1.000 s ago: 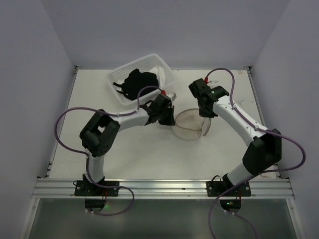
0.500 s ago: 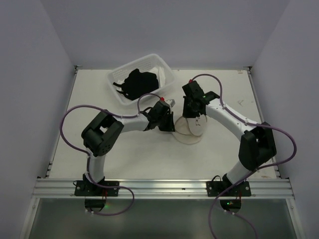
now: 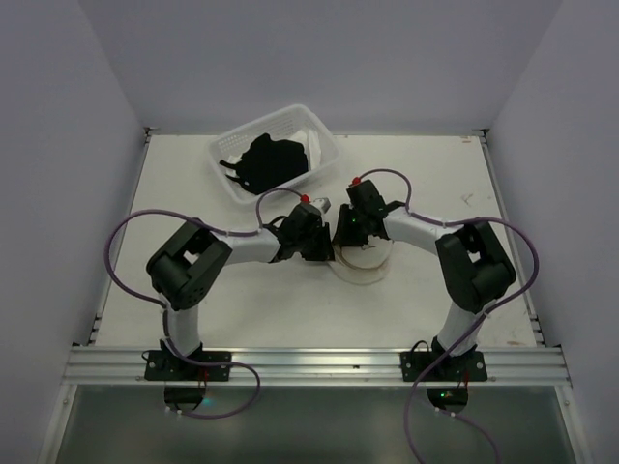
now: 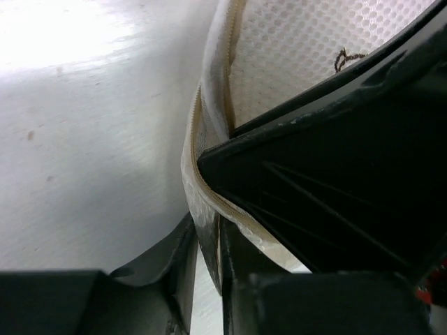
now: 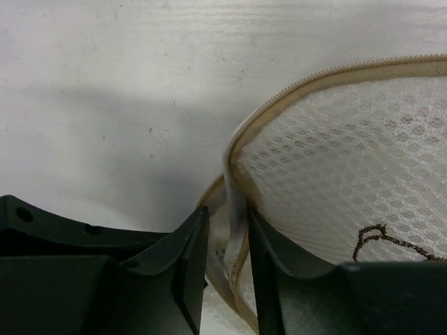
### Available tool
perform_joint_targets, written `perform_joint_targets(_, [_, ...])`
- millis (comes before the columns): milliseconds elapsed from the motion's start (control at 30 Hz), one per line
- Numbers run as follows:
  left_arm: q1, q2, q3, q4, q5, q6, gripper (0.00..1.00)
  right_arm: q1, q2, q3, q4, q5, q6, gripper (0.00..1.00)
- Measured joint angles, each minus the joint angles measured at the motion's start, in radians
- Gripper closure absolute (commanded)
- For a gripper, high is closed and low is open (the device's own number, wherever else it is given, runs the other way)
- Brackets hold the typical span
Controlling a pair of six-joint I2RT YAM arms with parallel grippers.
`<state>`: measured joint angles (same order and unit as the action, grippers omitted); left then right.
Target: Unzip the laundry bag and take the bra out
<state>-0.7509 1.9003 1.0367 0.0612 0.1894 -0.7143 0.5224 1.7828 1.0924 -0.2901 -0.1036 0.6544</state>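
Observation:
The laundry bag (image 3: 369, 267), a round white mesh pouch with tan zipper trim, lies on the table between both arms. My left gripper (image 3: 324, 247) stands at its left rim. In the left wrist view the jaws (image 4: 207, 230) are slightly open around the rim (image 4: 202, 174), with a sliver of table showing beside the fabric. My right gripper (image 3: 344, 232) is right next to it, and its jaws (image 5: 227, 223) are open around the folded rim (image 5: 236, 188). The black bra (image 3: 271, 159) lies in the white basket (image 3: 327, 130) at the back.
The basket stands at the back left of the table, just behind my left wrist. The two grippers nearly touch: the right one's black body (image 4: 335, 174) fills the right side of the left wrist view. Side walls enclose the table.
The right arm has swung left and down until it is beside the left gripper. The bag has dropped from tilted up to lying low on the table. Both grippers' jaws have eased apart.

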Motion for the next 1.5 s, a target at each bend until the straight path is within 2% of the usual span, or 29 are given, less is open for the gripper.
perform_joint_targets(33, [0.002, -0.009, -0.008, -0.003, -0.006, -0.003, 0.72, 0.000, 0.002, -0.006, 0.012, -0.008, 0.000, 0.65])
perform_joint_targets(300, [0.037, -0.124, -0.061, -0.053, -0.083, 0.000, 0.47, 0.000, -0.045, -0.010, 0.035, -0.023, -0.003, 0.50])
perform_joint_targets(367, [0.044, -0.162, -0.069, -0.078, -0.103, 0.004, 0.35, 0.000, -0.089, -0.009, 0.015, -0.019, -0.013, 0.49])
perform_joint_targets(400, [0.046, -0.183, -0.074, -0.089, -0.114, 0.008, 0.25, 0.000, -0.115, -0.006, 0.003, -0.016, -0.019, 0.49])
perform_joint_targets(500, [0.058, -0.253, -0.104, -0.109, -0.148, 0.028, 0.13, 0.000, -0.189, 0.005, -0.024, 0.003, -0.037, 0.37])
perform_joint_targets(533, [0.061, -0.275, -0.113, -0.121, -0.159, 0.031, 0.11, 0.000, -0.215, 0.011, -0.033, 0.010, -0.046, 0.29])
perform_joint_targets(633, [0.088, -0.333, -0.125, -0.158, -0.184, 0.045, 0.06, 0.000, -0.280, 0.042, -0.064, 0.041, -0.076, 0.14])
perform_joint_targets(767, [0.174, -0.429, -0.126, -0.217, -0.217, 0.059, 0.00, -0.021, -0.352, 0.095, -0.116, 0.103, -0.114, 0.03])
perform_joint_targets(900, [0.241, -0.582, -0.102, -0.307, -0.328, 0.112, 0.00, -0.129, -0.452, 0.128, -0.160, 0.152, -0.150, 0.01])
perform_joint_targets(1033, [0.258, -0.729, 0.002, -0.368, -0.462, 0.189, 0.00, -0.238, -0.582, 0.165, -0.186, 0.246, -0.203, 0.01])
perform_joint_targets(1333, [0.286, -0.933, 0.195, -0.449, -0.723, 0.407, 0.00, -0.249, -0.872, 0.232, -0.196, 0.476, -0.393, 0.01])
perform_joint_targets(1500, [0.286, -0.991, 0.282, -0.454, -0.805, 0.514, 0.00, -0.249, -1.023, 0.234, -0.171, 0.558, -0.498, 0.01])
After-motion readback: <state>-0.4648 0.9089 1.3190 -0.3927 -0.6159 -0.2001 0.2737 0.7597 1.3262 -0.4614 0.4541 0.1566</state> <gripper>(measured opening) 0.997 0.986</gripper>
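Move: The laundry bag lies with its middle about 8 cm to the right of the left hand, 2 cm farther out and roughly 1 cm below. From the right hand it is some 6 cm to the right, 2 cm back and 3 cm lower. Both sets of fingertips still straddle its zipped rim near its left edge. The white basket with the black bra in it stands about 30 cm ahead of the left hand and 17 cm to its left. Up and apart, both hands spread their already loosening fingers to wide open and come free of the bag's rim, the left going left as it climbs, the right lifting nearly straight up before swinging right and finally back. Each rises about 40 cm, quickening, with wrists tipping up some 60 degrees, the left turning counter-clockwise and the right clockwise. ##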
